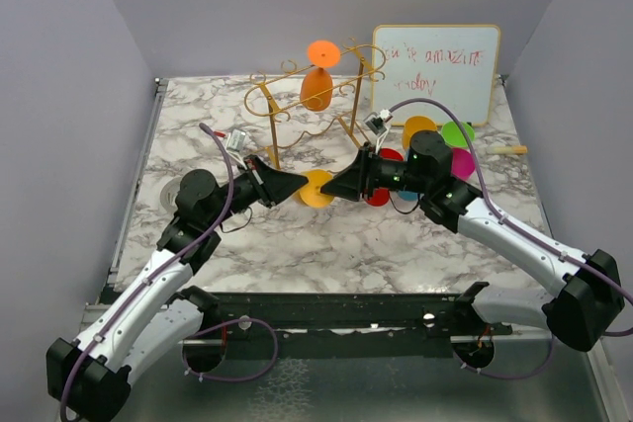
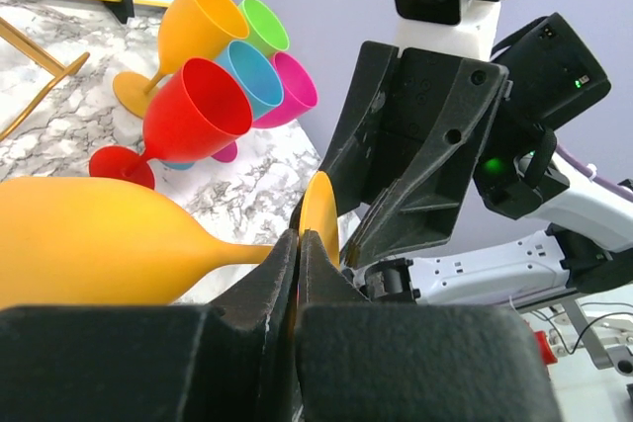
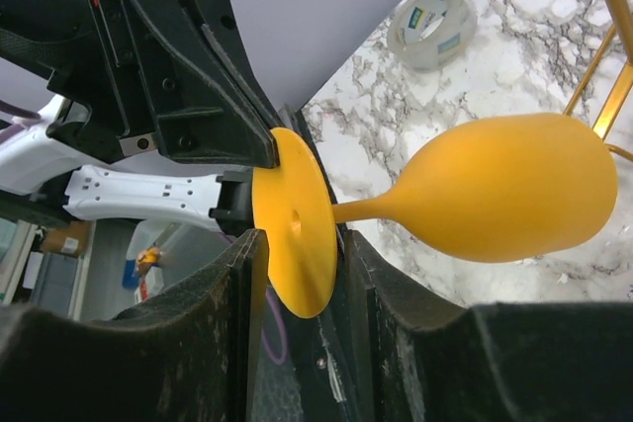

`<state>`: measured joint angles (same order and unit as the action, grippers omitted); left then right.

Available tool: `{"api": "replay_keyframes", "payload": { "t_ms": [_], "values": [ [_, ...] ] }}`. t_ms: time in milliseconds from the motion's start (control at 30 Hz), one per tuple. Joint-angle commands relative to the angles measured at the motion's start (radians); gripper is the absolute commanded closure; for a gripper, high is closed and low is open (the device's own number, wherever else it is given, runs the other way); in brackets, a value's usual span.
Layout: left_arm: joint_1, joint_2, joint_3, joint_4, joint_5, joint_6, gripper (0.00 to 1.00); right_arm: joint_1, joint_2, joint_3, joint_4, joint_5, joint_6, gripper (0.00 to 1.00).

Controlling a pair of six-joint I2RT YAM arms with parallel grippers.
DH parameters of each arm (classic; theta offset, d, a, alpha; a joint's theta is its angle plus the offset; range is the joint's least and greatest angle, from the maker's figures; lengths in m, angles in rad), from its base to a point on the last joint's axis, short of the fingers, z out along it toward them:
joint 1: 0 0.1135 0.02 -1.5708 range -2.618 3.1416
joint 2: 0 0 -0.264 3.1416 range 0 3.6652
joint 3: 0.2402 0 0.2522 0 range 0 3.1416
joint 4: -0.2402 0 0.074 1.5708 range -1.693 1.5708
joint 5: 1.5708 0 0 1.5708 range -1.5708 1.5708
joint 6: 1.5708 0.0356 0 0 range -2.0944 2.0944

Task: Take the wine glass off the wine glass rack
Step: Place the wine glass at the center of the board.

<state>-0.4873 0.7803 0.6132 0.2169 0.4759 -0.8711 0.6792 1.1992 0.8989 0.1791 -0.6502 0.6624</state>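
Note:
A yellow wine glass (image 1: 316,188) hangs in the air between my two grippers, off the gold wire wine glass rack (image 1: 267,96). My left gripper (image 2: 299,234) is shut on the rim of its round base (image 2: 318,212), and the bowl (image 2: 89,244) points away to the left. My right gripper (image 3: 302,234) straddles the same base (image 3: 297,234) with its jaws apart and small gaps on both sides. The bowl (image 3: 514,185) hangs over the marble. An orange wine glass (image 1: 316,86) still hangs upside down on the rack.
Several coloured glasses stand in a cluster at the right: red (image 2: 193,111), orange-yellow (image 2: 198,17), green (image 2: 262,27), blue (image 2: 252,76), pink (image 2: 292,86). A whiteboard (image 1: 435,71) leans at the back right. A tape roll (image 3: 430,17) lies at the left.

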Motion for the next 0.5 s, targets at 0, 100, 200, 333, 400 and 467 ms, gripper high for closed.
{"api": "replay_keyframes", "payload": {
  "t_ms": [0, 100, 200, 333, 400, 467],
  "values": [
    [-0.008, -0.023, 0.004, 0.035, -0.041, 0.013, 1.00, 0.000, -0.004, 0.023, -0.008, -0.028, 0.000, 0.60],
    [-0.008, -0.019, 0.002, 0.035, -0.042, 0.015, 1.00, 0.000, 0.005, 0.014, 0.039, -0.063, 0.023, 0.72],
    [-0.010, -0.008, -0.003, 0.037, -0.035, 0.020, 1.00, 0.000, 0.005, 0.009, 0.054, -0.066, 0.025, 0.87],
    [-0.010, 0.055, 0.009, 0.041, 0.033, 0.040, 1.00, 0.000, 0.004, 0.016, 0.029, -0.037, 0.010, 0.99],
    [-0.010, 0.071, 0.028, 0.036, 0.067, 0.076, 0.96, 0.000, 0.002, 0.019, 0.012, -0.028, 0.001, 0.99],
    [-0.010, 0.086, 0.049, 0.018, 0.122, 0.137, 0.83, 0.000, -0.006, 0.019, -0.002, -0.014, -0.007, 1.00]
  ]
}}
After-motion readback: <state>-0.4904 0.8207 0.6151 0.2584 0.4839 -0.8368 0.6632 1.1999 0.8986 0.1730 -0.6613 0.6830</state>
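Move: The yellow wine glass hangs upside down from the left gripper, its foot level with both hands: the foot's middle is about 3 cm to the left hand's right and 1 cm back, and about 3 cm left of the right hand, straight across. From the right hand, the red glass stands some 14 cm ahead, 13 cm to the right and 16 cm lower; the orange glass on the rack is roughly 28 cm ahead, 3 cm left and 5 cm lower. Hold the right gripper where it is, its fingers straddling the near edge of the yellow glass's foot, and shut them from a bit under half open until they pinch the foot. Keep the left fingers gripping the opposite edge, with that hand almost still; it rises about half a centimetre, then eases back down by about 1 cm. ##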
